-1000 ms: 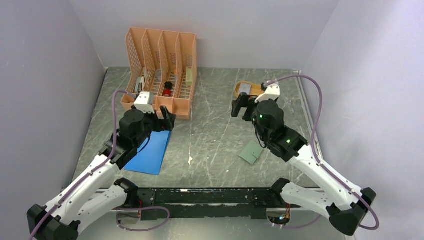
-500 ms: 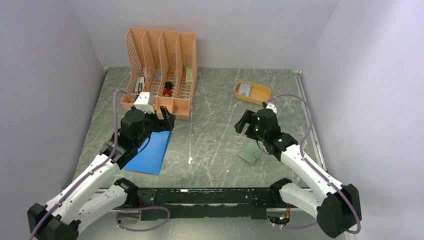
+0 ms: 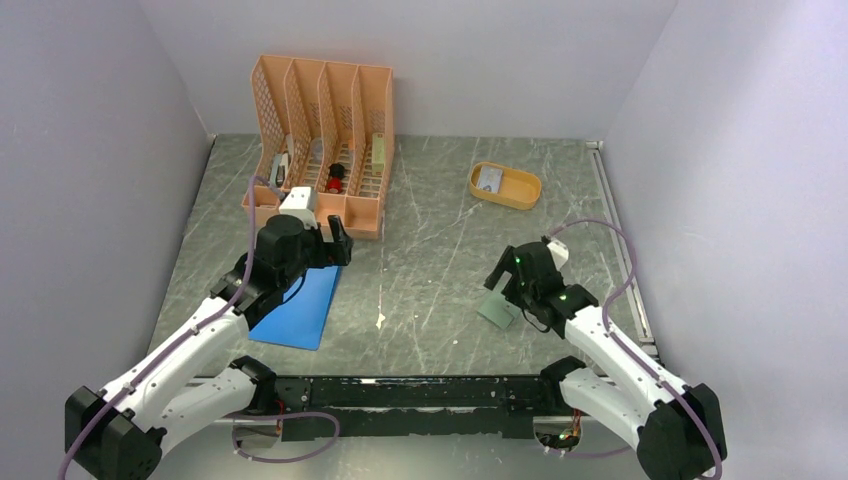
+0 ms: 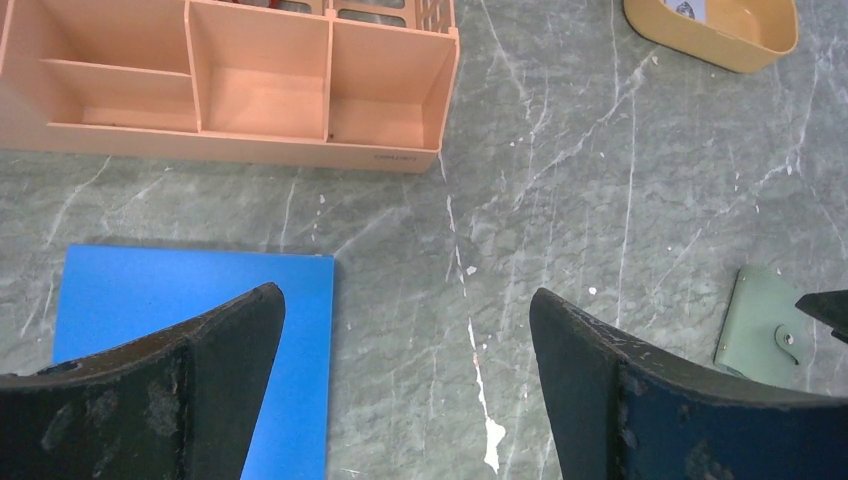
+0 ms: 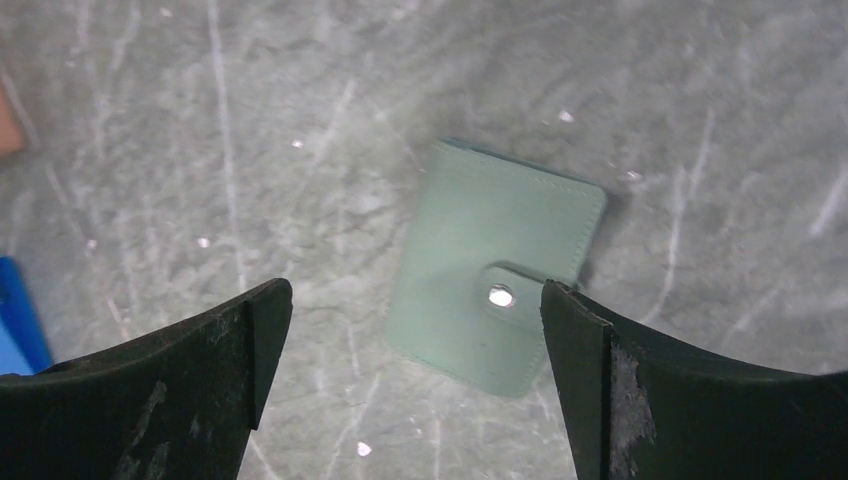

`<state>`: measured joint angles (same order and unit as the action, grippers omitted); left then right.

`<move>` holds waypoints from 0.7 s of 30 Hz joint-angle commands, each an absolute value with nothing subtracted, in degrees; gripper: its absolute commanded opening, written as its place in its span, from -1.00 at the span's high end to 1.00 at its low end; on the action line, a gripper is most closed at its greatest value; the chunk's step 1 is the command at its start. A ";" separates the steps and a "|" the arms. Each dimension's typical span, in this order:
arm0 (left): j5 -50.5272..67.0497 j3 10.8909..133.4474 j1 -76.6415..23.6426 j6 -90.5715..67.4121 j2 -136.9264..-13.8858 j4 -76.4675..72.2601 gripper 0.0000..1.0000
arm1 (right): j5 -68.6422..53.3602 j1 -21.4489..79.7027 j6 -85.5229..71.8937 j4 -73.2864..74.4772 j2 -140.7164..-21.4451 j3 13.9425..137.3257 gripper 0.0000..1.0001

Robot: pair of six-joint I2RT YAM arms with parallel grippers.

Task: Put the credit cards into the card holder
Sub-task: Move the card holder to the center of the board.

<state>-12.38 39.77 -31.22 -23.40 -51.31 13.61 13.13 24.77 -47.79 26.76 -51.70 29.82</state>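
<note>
The card holder (image 3: 494,311) is a closed sage-green wallet with a snap tab, lying flat at the table's right of middle. My right gripper (image 3: 503,284) hovers just above it, open and empty. In the right wrist view the card holder (image 5: 495,265) lies below and between the spread fingertips, toward the right finger (image 5: 600,360); the right gripper (image 5: 415,295) touches nothing. The credit cards (image 3: 489,178) lie in the yellow tray (image 3: 520,192) at the back right. My left gripper (image 3: 336,243) is open and empty over the blue pad's far corner. The left wrist view shows the card holder (image 4: 765,325) at its right edge.
An orange desk organizer (image 3: 325,140) with small items stands at the back left, close behind my left gripper. The blue pad (image 3: 298,305) lies flat at the near left. Walls close off the table on three sides.
My right arm pulled back from the yellow tray toward the near side and came down over the card holder. My left gripper came down a little.
</note>
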 commanded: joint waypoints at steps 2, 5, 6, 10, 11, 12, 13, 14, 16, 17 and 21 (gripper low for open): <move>-10.81 42.15 -31.55 -24.01 -51.19 13.74 -0.93 | 15.04 23.44 -51.35 30.42 -49.94 26.78 -1.00; -10.27 41.85 -31.56 -23.99 -50.82 13.37 -0.93 | 13.59 22.68 -51.46 29.45 -50.45 25.25 -1.00; -10.16 41.84 -31.55 -23.99 -50.81 13.36 -0.93 | 12.94 22.67 -51.23 28.99 -50.78 25.15 -1.00; -9.74 41.91 -31.58 -24.04 -50.93 13.43 -0.93 | 11.28 22.58 -50.73 27.52 -52.98 24.96 -1.00; -9.69 41.92 -31.59 -24.09 -50.93 13.52 -0.93 | 10.73 22.57 -50.71 27.09 -53.48 24.84 -1.00; -9.75 41.90 -31.59 -24.13 -50.97 13.49 -0.93 | 10.09 22.56 -50.67 26.51 -53.78 24.53 -1.00; -9.67 41.84 -31.58 -24.11 -50.98 13.45 -0.93 | 9.43 22.54 -50.63 25.86 -54.01 24.14 -1.00; -9.56 41.84 -31.62 -24.10 -50.98 13.37 -0.93 | 8.66 22.57 -50.44 25.05 -54.19 23.83 -0.99; -9.20 41.84 -31.61 -24.13 -51.13 13.29 -0.93 | 7.48 22.53 -50.15 24.01 -55.00 23.41 -0.98; -9.01 41.84 -31.64 -24.09 -51.22 13.27 -0.93 | 7.21 22.58 -49.77 23.57 -55.54 23.38 -0.97; -8.31 41.90 -31.56 -24.09 -51.73 13.10 -0.93 | 5.15 22.66 -48.71 21.53 -57.04 22.83 -0.91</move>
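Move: The card holder lies almost straight below the right hand, roughly 8 cm down and some 2 cm to its right, tilted on the board with its snap strap towards the right finger. The yellow tray stands about 35 cm ahead of that hand and 6 cm to its right, and a white scrap lies some 26 cm to its left and 4 cm back. From the left hand, the card holder is about 35 cm to the right, 5 cm back and 19 cm below. The right hand sinks about 5 cm towards the card holder with its fingers still wide open, drawing back some 2.5 cm early on as it comes down. It drifts about 1.5 cm right and then swings back left as it sinks more slowly, the fingers tipping roughly 10 degrees further downward and ending close over the holder, its strap beside the right fingertip. ##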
